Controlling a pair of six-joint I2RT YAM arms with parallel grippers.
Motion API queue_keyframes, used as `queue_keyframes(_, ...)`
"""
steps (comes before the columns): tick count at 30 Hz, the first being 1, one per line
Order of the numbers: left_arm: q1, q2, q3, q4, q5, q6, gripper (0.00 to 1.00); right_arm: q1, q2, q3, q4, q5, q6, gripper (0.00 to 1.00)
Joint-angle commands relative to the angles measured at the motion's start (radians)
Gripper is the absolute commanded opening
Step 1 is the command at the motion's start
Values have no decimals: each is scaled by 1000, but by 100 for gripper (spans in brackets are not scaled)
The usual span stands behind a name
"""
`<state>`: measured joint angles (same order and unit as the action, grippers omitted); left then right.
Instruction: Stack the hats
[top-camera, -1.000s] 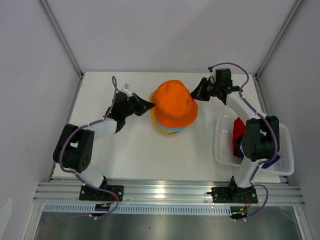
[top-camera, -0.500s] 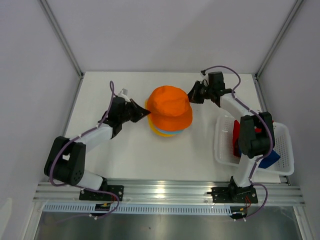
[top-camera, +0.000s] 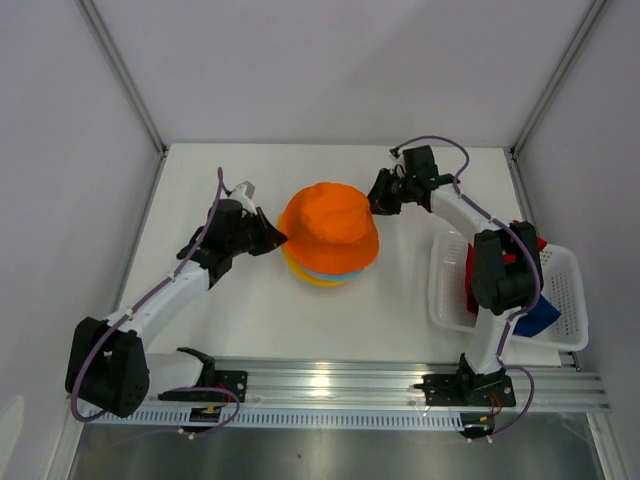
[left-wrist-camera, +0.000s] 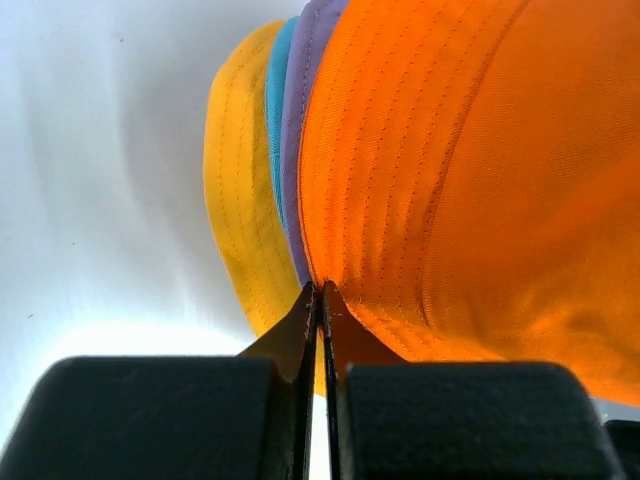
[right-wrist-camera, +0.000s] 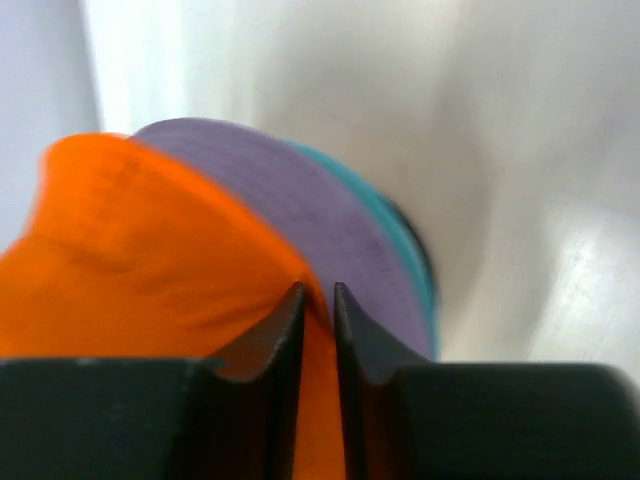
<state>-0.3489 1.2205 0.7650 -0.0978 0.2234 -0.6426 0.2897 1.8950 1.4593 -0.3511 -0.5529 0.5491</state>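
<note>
An orange hat (top-camera: 330, 225) sits crown-up on top of a stack of hats; a yellow brim (top-camera: 308, 279) and a teal one (top-camera: 335, 273) peek out below it. My left gripper (top-camera: 268, 238) is at its left edge, shut on the orange brim (left-wrist-camera: 400, 200), with yellow (left-wrist-camera: 240, 200), teal (left-wrist-camera: 275, 120) and lavender (left-wrist-camera: 300, 100) brims stacked beside it. At the hat's upper right my right gripper (top-camera: 377, 198) has the orange brim (right-wrist-camera: 130, 250) between its narrowly spaced jaws, tips (right-wrist-camera: 318, 290) against lavender (right-wrist-camera: 300, 200) and teal (right-wrist-camera: 400, 230) brims.
A white mesh basket (top-camera: 440, 300) stands at the right edge of the table, holding a red hat (top-camera: 476, 265) and a navy blue hat (top-camera: 540, 318). The right arm's upper link hangs over the basket. Grey walls close in the table on three sides.
Both grippers have carried the orange hat leftward and slightly toward the near edge, and the stack under it has shifted with it. The left arm has drawn back.
</note>
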Motion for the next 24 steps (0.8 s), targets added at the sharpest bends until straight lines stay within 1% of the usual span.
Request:
queue_keyframes(1, 1, -35, -3, -181, -41, 98, 1, 11, 6, -11, -155, 142, -43, 24)
queue_keyframes(3, 1, -59, 22, -197, -39, 100, 1, 12, -42, 15, -172, 153, -63, 37)
queue_keyframes(4, 1, -65, 33, -210, -47, 106, 2, 11, -57, 33, -187, 172, -75, 55)
queue_keyframes(5, 1, -79, 42, -223, -50, 112, 4, 8, -71, 58, -233, 183, -89, 60)
queue_keyframes(6, 1, -84, 78, -255, -55, 121, 7, 3, -95, 120, -261, 206, -119, 68)
queue_keyframes(8, 1, -96, 97, -281, -70, 129, 11, -18, -119, 195, -357, 220, -149, 73)
queue_keyframes(9, 1, -105, 120, -310, -75, 138, 15, -27, -131, 235, -388, 223, -162, 75)
queue_keyframes(10, 2, -110, 146, -324, -81, 142, 18, -38, -158, 313, -416, 228, -188, 78)
queue_keyframes(11, 1, -113, 166, -335, -91, 144, 20, -50, -174, 352, -469, 237, -199, 79)
queue_keyframes(12, 1, -115, 175, -341, -93, 147, 24, -75, -194, 387, -494, 252, -213, 81)
queue_keyframes(13, 2, -115, 195, -344, -93, 152, 25, -89, -230, 451, -546, 267, -234, 83)
queue_keyframes(14, 1, -111, 198, -342, -94, 152, 24, -115, -252, 481, -572, 284, -247, 84)
queue_keyframes(15, 1, -99, 200, -344, -98, 150, 24, -130, -272, 504, -595, 330, -258, 87)
queue_keyframes(17, 2, -90, 218, -364, -122, 147, 26, -161, -341, 545, -681, 392, -275, 90)
queue_keyframes(18, 2, -88, 221, -371, -133, 147, 26, -202, -365, 549, -704, 460, -279, 94)
queue_keyframes(20, 2, -102, 232, -391, -165, 144, 29, -245, -445, 517, -768, 539, -285, 97)
queue_keyframes(21, 2, -111, 240, -398, -191, 153, 34, -295, -474, 491, -784, 617, -287, 100)
queue_keyframes(22, 2, -125, 244, -405, -202, 161, 38, -340, -502, 460, -807, 642, -288, 100)
queue_keyframes(23, 2, -154, 247, -422, -213, 169, 44, -378, -555, 396, -818, 654, -282, 100)
queue_keyframes(24, 2, -171, 279, -431, -246, 190, 63, -420, -580, 362, -828, 642, -273, 99)
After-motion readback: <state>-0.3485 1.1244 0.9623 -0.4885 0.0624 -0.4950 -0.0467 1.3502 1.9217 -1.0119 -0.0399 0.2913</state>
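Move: The orange hat, its brim in both hands' fingertips, has its middle about 10 cm to the right hand's left and 5 cm nearer the base, a touch higher; from the left hand the same middle is some 10 cm right and 2 cm ahead. The stack of hats is just under it, about 12 cm left and 8 cm back from the right hand, 4 cm lower. The red hat in the basket is roughly 36 cm right, 12 cm back and 11 cm below that hand. The orange hat is released onto the stack: the right hand first eases back and down a couple of centimetres while its fingers spread, lets the brim go, then climbs fast, about 27 cm, swinging right towards the basket side and turning clockwise, ending wide open. The left hand draws the other way, about 4 cm left and then up, rolling slightly as its fingers part to about half open and release their pinch. ##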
